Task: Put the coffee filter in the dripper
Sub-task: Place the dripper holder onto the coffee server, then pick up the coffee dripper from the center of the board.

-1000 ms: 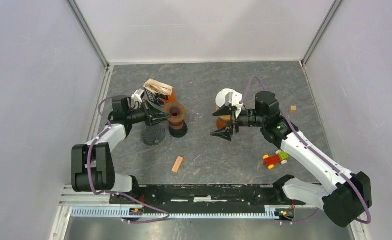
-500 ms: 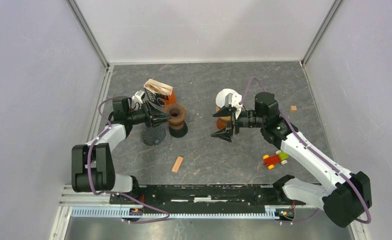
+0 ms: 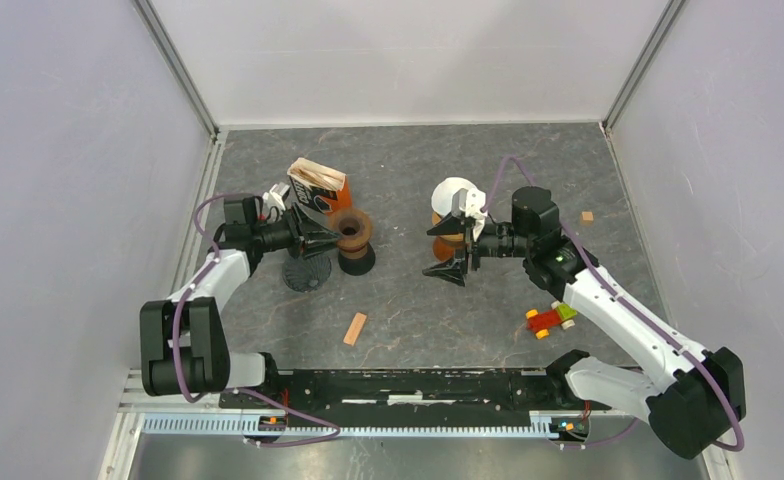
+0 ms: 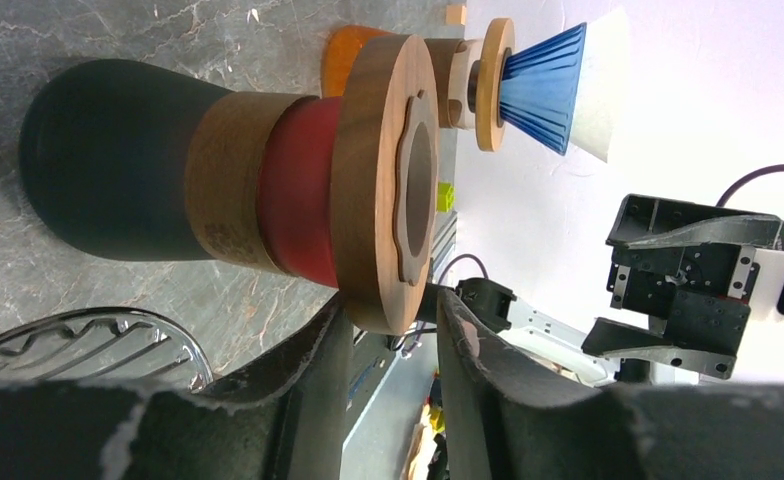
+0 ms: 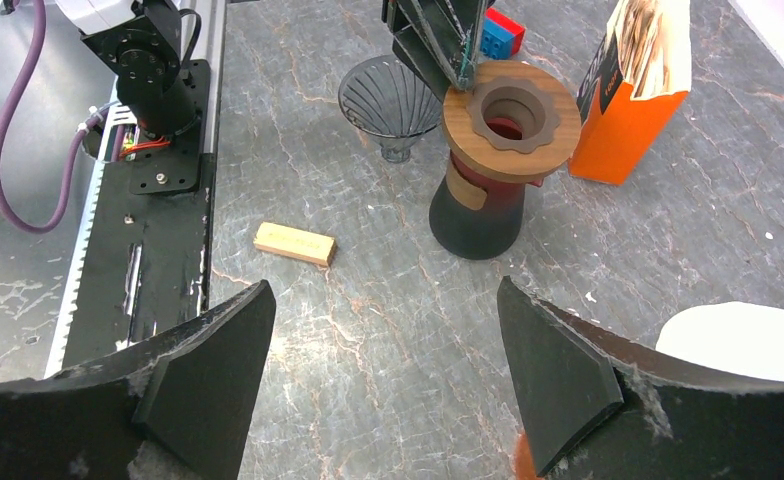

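Observation:
A brown wooden ring (image 3: 351,229) tops a red-and-black stand (image 4: 118,180) left of centre. My left gripper (image 3: 328,240) is open, and its jaws straddle the ring's rim (image 4: 393,310) with a gap on one side. A dark ribbed dripper cone (image 3: 306,268) sits on the table beside the stand, also low in the left wrist view (image 4: 88,345). A white coffee filter (image 3: 455,192) sits in a blue dripper (image 4: 543,85) on a second stand. My right gripper (image 3: 447,250) hangs wide open beside it, with nothing in it (image 5: 383,330).
An orange box of filters (image 3: 318,185) stands behind the left stand. A wooden block (image 3: 355,328) lies near the front. A toy car (image 3: 550,319) and a small block (image 3: 587,216) lie to the right. Walls enclose three sides.
My left gripper's jaws have parted at the wooden ring's rim. The right arm has barely moved.

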Available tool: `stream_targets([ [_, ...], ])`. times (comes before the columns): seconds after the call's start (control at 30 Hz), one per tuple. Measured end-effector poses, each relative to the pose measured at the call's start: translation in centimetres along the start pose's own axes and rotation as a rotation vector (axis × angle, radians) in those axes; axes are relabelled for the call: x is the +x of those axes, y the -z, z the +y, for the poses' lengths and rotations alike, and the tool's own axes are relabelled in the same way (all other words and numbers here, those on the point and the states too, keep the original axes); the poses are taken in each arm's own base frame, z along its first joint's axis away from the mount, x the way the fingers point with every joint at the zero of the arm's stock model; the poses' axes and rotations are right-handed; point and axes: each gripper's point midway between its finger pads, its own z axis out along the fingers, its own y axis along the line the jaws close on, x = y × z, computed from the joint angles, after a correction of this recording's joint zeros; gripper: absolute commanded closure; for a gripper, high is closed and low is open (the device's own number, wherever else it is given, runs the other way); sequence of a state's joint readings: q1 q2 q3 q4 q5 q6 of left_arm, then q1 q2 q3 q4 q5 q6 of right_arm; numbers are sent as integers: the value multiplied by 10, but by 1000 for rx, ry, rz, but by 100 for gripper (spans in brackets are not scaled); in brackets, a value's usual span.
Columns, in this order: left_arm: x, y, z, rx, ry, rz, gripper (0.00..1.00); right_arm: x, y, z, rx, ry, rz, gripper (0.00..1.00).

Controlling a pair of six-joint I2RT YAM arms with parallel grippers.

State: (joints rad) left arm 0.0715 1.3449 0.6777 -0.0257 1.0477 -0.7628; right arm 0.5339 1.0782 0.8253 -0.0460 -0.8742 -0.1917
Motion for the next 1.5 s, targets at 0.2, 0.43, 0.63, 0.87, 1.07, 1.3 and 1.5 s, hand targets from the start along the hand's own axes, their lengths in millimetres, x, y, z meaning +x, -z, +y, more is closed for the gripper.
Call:
stream_targets([
  [0.2,4,4,-1,-19,-16,1,53,-1,1,2,0,4,-3,11],
  [0.43,4,9,-1,-73,-66,4,44,-1,3,4,-3,9,-8,11],
  [0.63,5,18,3,-162,-141,24,39,2,3,5,-4,9,-4,10],
  [0.87,-1,46,5,-345,-351,-3,39,2,3,5,-4,11,-3,10],
  [1.07,-21,81,25,-600,-556,-23,36,2,3,5,-6,11,-4,10],
  [1.3,-23,107,72,-836,-622,99,34,3,2,6,-12,7,-3,10],
  [1.5,-16,109,103,-896,-598,194,42,4,2,6,-16,3,-1,9],
])
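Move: The clear dripper stands on the table about 8 cm left of the left hand, 5 cm back and 10 cm below. That hand's fingers are still astride the wooden dripper holder's rim; its middle lies some 5 cm right and 3 cm ahead, on the coffee server, whose body is about 8 cm below the hand. The filter box stands roughly 19 cm ahead and 5 cm left. From the idle right hand the dripper is about 35 cm left, 4 cm ahead and 19 cm lower. The left fingers come free of the holder's rim, opening from under half to about two thirds as they ease slightly back, then the hand swings some 13 cm left over the far part of the clear dripper. Meanwhile the wrist rolls about 60 degrees so the fingers go from pointing right to pointing down, and at the end the hand sinks about 6 cm beside the dripper's left rim, not yet gripping. ##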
